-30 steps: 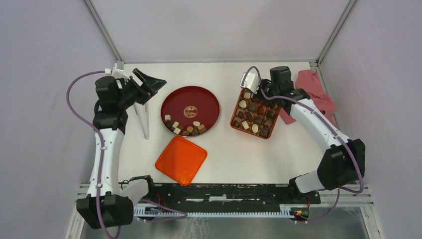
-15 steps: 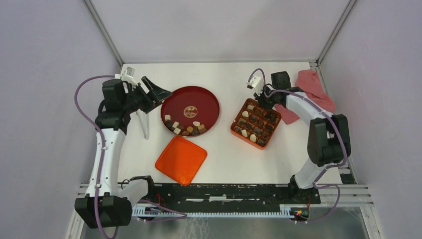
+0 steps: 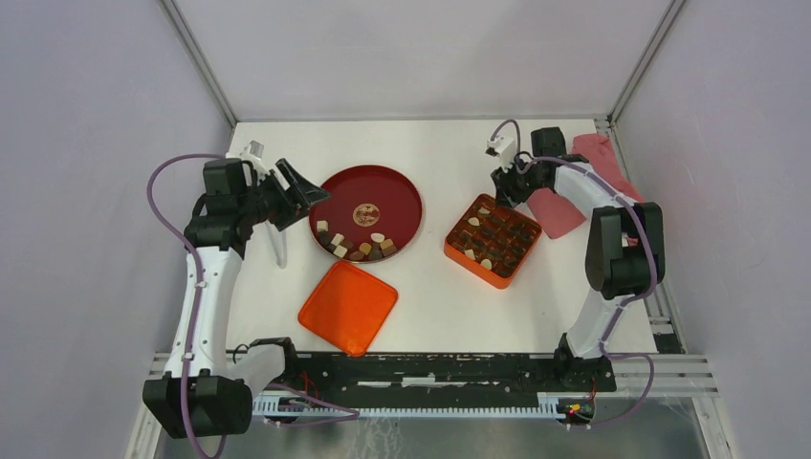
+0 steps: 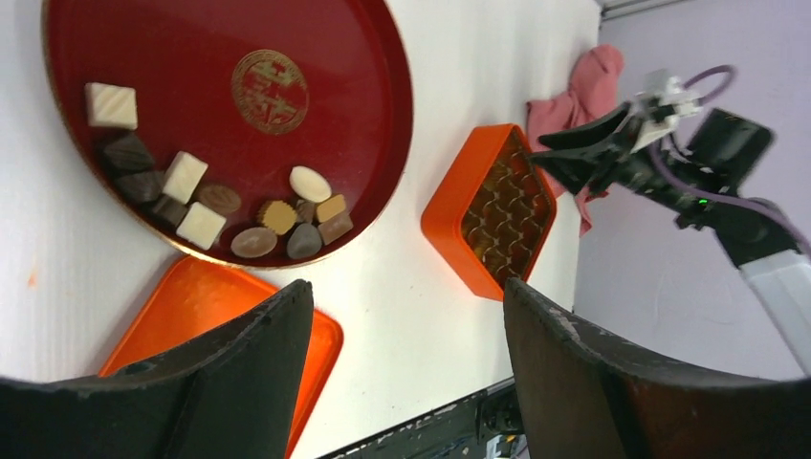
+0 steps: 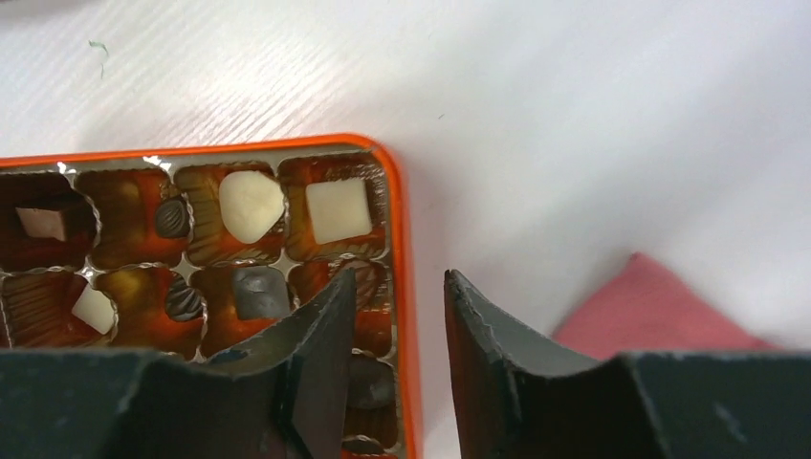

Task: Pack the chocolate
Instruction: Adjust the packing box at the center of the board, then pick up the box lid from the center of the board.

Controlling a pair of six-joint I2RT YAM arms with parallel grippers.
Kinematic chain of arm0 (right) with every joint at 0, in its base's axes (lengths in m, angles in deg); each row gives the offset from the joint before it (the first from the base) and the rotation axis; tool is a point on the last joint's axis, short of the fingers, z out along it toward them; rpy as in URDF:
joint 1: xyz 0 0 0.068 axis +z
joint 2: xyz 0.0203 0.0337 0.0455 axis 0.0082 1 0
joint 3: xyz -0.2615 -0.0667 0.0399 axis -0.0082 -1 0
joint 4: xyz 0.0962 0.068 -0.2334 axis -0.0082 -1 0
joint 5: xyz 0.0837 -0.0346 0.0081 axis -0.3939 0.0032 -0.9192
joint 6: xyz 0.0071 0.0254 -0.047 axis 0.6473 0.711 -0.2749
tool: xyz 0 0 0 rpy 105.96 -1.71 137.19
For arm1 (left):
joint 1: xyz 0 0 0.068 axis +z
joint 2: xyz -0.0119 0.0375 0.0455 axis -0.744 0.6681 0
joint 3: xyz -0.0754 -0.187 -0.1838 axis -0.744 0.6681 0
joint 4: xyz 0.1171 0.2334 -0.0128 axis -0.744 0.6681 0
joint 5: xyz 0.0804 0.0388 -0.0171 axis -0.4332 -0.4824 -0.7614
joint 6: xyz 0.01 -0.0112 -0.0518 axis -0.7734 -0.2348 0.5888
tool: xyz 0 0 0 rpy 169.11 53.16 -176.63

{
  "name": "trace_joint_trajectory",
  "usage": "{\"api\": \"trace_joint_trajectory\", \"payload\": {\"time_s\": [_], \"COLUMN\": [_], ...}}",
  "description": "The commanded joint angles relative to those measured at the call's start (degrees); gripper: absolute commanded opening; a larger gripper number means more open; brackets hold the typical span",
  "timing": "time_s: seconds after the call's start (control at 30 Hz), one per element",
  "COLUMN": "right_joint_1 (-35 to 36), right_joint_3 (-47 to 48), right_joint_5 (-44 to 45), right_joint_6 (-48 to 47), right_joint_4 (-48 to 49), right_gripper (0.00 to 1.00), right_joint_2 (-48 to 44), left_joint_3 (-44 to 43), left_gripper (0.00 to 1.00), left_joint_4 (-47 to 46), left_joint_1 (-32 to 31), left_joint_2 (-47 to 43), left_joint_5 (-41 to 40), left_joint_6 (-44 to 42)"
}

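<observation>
Several pieces of chocolate (image 3: 356, 247) lie loose on the near side of the round dark red plate (image 3: 383, 186); in the left wrist view the chocolate (image 4: 220, 201) is dark, tan and cream. More pieces (image 5: 251, 203) sit in compartments of the square orange box (image 3: 457, 251). My left gripper (image 3: 296, 185) hovers open by the plate's left rim, holding nothing. My right gripper (image 5: 399, 277) is at the box's far corner, jaws apart, astride the box's orange wall (image 5: 409, 287): one finger is over a compartment, the other outside.
An orange lid (image 3: 348, 306) lies flat near the front edge, below the plate. A pink cloth (image 3: 598, 163) is bunched at the far right, just beyond the box. A thin white post (image 3: 280, 244) stands left of the plate.
The orange box turned and slid slightly nearer. My right gripper, shut before, has parted its jaws at the box's corner. My left gripper dropped toward the plate's left rim.
</observation>
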Motion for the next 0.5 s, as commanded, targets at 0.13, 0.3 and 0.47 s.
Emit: {"api": "trace_joint_trajectory", "payload": {"time_s": [0.13, 0.3, 0.47], "right_joint_1": [-1.14, 1.99, 11.4], "right_joint_3": [11.19, 6.64, 7.0], "right_joint_5": [-18.23, -41.84, -38.41], "right_joint_6": [-10.95, -39.76, -83.19], "right_joint_4": [-8.25, -18.64, -43.88], "right_gripper": [0.63, 0.72, 0.83], "right_joint_2": [-9.36, -13.9, -14.26], "left_joint_3": [2.23, -0.11, -6.53], "left_gripper": [0.78, 0.77, 0.77], "left_joint_4": [4.5, 4.4, 4.5], "left_joint_1": [-0.3, -0.38, -0.3], "left_joint_2": [-0.44, -1.84, -2.71], "left_joint_5": [-5.45, -11.06, -14.44], "left_joint_6": [-4.02, -3.99, -3.6]}}
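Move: The orange packing box lies right under the right hand: its middle is some 8 cm back, 3 cm to the left and 5 cm below, with its far right rim at the fingertips. The red plate is centred about 34 cm to the left and 2 cm back of the right hand, the pink cloth about 18 cm to the right and 4 cm farther out. From the left hand the box is roughly 41 cm to the right, 2 cm back and 22 cm below. The right hand comes away from the far right rim of the packing box, its fingers spreading from partly open to nearly full, and climbs about 15 cm, at first almost straight up and then sweeping back and left over the box, some 8 to 9 cm each way. As it goes, the wrist swings about 50 degrees counter-clockwise and the fingers lift to point leftward at a shallow slant, facing the plate side, while the open, empty left hand drifts some 3 cm left and dips a little. ##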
